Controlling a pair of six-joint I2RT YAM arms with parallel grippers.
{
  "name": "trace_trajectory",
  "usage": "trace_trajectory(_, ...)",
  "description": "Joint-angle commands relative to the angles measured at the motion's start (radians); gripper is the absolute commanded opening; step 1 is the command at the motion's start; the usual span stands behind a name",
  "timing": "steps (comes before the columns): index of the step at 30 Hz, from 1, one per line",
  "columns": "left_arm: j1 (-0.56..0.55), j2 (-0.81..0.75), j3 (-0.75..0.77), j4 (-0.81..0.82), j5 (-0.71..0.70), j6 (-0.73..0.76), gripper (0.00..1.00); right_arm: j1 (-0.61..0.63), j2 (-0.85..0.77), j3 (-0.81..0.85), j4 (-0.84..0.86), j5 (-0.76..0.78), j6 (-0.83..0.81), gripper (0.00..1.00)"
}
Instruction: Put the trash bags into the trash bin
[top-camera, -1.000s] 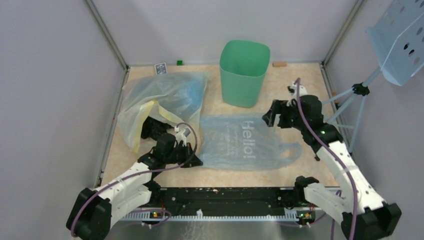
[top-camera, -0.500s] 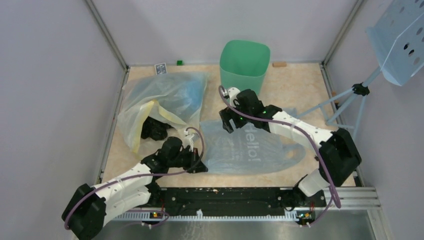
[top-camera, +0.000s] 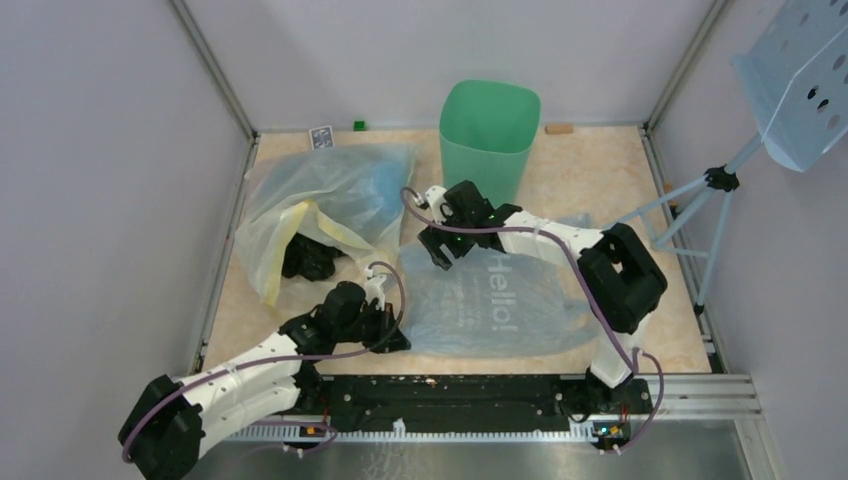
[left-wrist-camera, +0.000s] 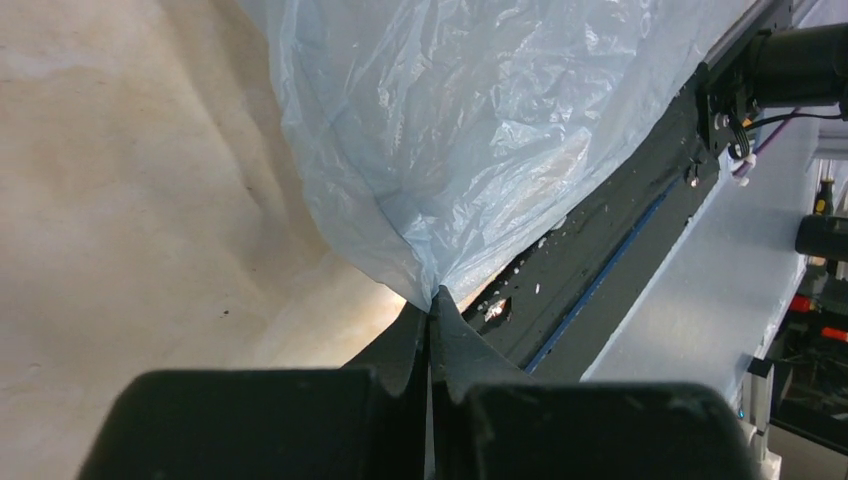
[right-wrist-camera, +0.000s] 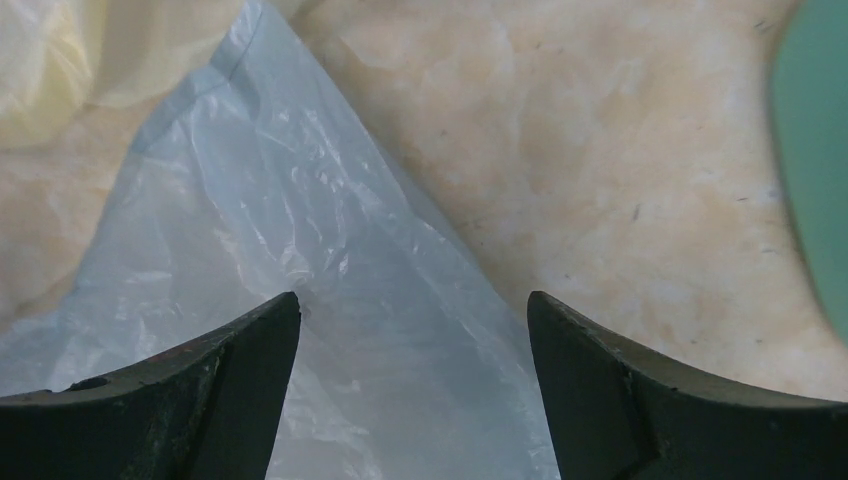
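Observation:
A light-blue trash bag (top-camera: 495, 295) printed "Hello!" lies flat mid-table. My left gripper (top-camera: 392, 338) is shut on its near left corner; in the left wrist view the bag (left-wrist-camera: 470, 130) rises from the pinched tips of that gripper (left-wrist-camera: 432, 295). My right gripper (top-camera: 432, 250) is open, hovering over the bag's far left corner (right-wrist-camera: 330, 300), one finger (right-wrist-camera: 230, 370) over the plastic and the other finger (right-wrist-camera: 620, 370) past its edge. The mint-green trash bin (top-camera: 488, 140) stands upright at the back, behind the right gripper; its wall shows in the right wrist view (right-wrist-camera: 820, 180).
A bigger clear bag with a yellow tint (top-camera: 320, 205) lies at the back left, with a dark object (top-camera: 305, 258) under it. A blue perforated tray on a stand (top-camera: 795, 75) is at the right. Small items sit by the back wall (top-camera: 320, 135). The black base rail (top-camera: 470, 395) runs along the near edge.
My right arm swung left across the table, from the right side to the bag's far left corner. My left gripper shifted slightly nearer, holding the bag's corner.

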Motion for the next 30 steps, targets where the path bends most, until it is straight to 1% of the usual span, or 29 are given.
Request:
trace_trajectory(1, -0.002, -0.039, 0.028, -0.02, -0.072, -0.019, 0.0, 0.007, 0.068, 0.037, 0.007, -0.044, -0.056, 0.82)
trace_trajectory(2, -0.001, -0.047, 0.029, -0.026, -0.085, -0.025, 0.0, 0.007, 0.077, 0.035, 0.005, -0.052, -0.056, 0.76)
trace_trajectory(3, -0.001, -0.056, 0.028, -0.033, -0.101, -0.032, 0.0, 0.006, 0.08, 0.033, 0.003, -0.057, -0.055, 0.65)
trace_trajectory(4, -0.002, -0.064, 0.026, -0.037, -0.108, -0.036, 0.0, 0.007, 0.079, 0.029, 0.004, -0.059, -0.053, 0.49)
trace_trajectory(5, -0.002, -0.071, 0.025, -0.041, -0.117, -0.042, 0.0, 0.007, 0.068, 0.019, 0.01, -0.058, -0.05, 0.29)
trace_trajectory(6, -0.001, -0.077, 0.026, -0.045, -0.124, -0.045, 0.0, 0.007, 0.049, 0.007, 0.02, -0.055, -0.042, 0.12)
trace_trajectory(7, -0.003, -0.081, 0.027, -0.047, -0.128, -0.048, 0.0, 0.006, 0.018, -0.008, 0.032, -0.055, -0.031, 0.0)
trace_trajectory(11, -0.003, -0.078, 0.053, -0.04, -0.14, -0.04, 0.0, 0.007, -0.145, -0.078, 0.075, -0.006, 0.005, 0.0)
trace_trajectory(13, -0.002, -0.064, 0.077, -0.024, -0.158, -0.014, 0.0, 0.007, -0.247, -0.101, 0.076, 0.059, 0.032, 0.0)
trace_trajectory(15, -0.001, -0.039, 0.116, 0.021, -0.189, 0.022, 0.0, 0.007, -0.318, -0.109, 0.068, 0.15, 0.075, 0.0)
trace_trajectory(17, -0.001, 0.017, 0.168, 0.086, -0.208, 0.05, 0.0, 0.005, -0.368, -0.085, 0.023, 0.219, 0.1, 0.0)
trace_trajectory(20, -0.001, 0.13, 0.301, 0.12, -0.219, 0.094, 0.0, 0.004, -0.418, -0.009, -0.072, 0.318, 0.139, 0.0)
trace_trajectory(21, -0.001, 0.173, 0.384, 0.12, -0.216, 0.114, 0.0, 0.001, -0.432, 0.018, -0.101, 0.355, 0.144, 0.0)
trace_trajectory(22, -0.001, 0.222, 0.425, 0.12, -0.21, 0.134, 0.0, 0.0, -0.45, 0.044, -0.122, 0.377, 0.142, 0.0)
trace_trajectory(23, -0.001, 0.267, 0.52, 0.108, -0.205, 0.158, 0.0, -0.007, -0.468, 0.068, -0.138, 0.395, 0.137, 0.0)
trace_trajectory(25, -0.001, 0.354, 0.657, 0.081, -0.191, 0.194, 0.0, -0.028, -0.506, 0.12, -0.148, 0.401, 0.134, 0.0)
trace_trajectory(27, -0.001, 0.434, 0.783, 0.074, -0.185, 0.23, 0.0, -0.062, -0.524, 0.182, -0.144, 0.372, 0.132, 0.0)
trace_trajectory(30, -0.001, 0.535, 0.966, 0.088, -0.192, 0.265, 0.0, -0.112, -0.499, 0.301, -0.163, 0.357, 0.132, 0.0)
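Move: The blue trash bag lies flat, its far-left edge right below the open right fingers, about 5 cm down. From the right hand the trash bin stands some 17 cm ahead and 9 cm to the right, and the clear trash bag's middle about 11 cm ahead and 20 cm left. The left hand already pinches the blue bag's near-left corner; from it the bin is roughly 37 cm ahead and 15 cm right. The blue bag's far-left edge is pinched by the right fingers, which drop about 4 cm onto it and shut, then climb fast some 28 cm, drifting right towards the bin mouth while the wrist tilts up and turns clockwise. The left hand keeps its corner, edges forward, then sweeps up, forward and a little right towards the bin, about 25 cm, fingertips swinging forward. ##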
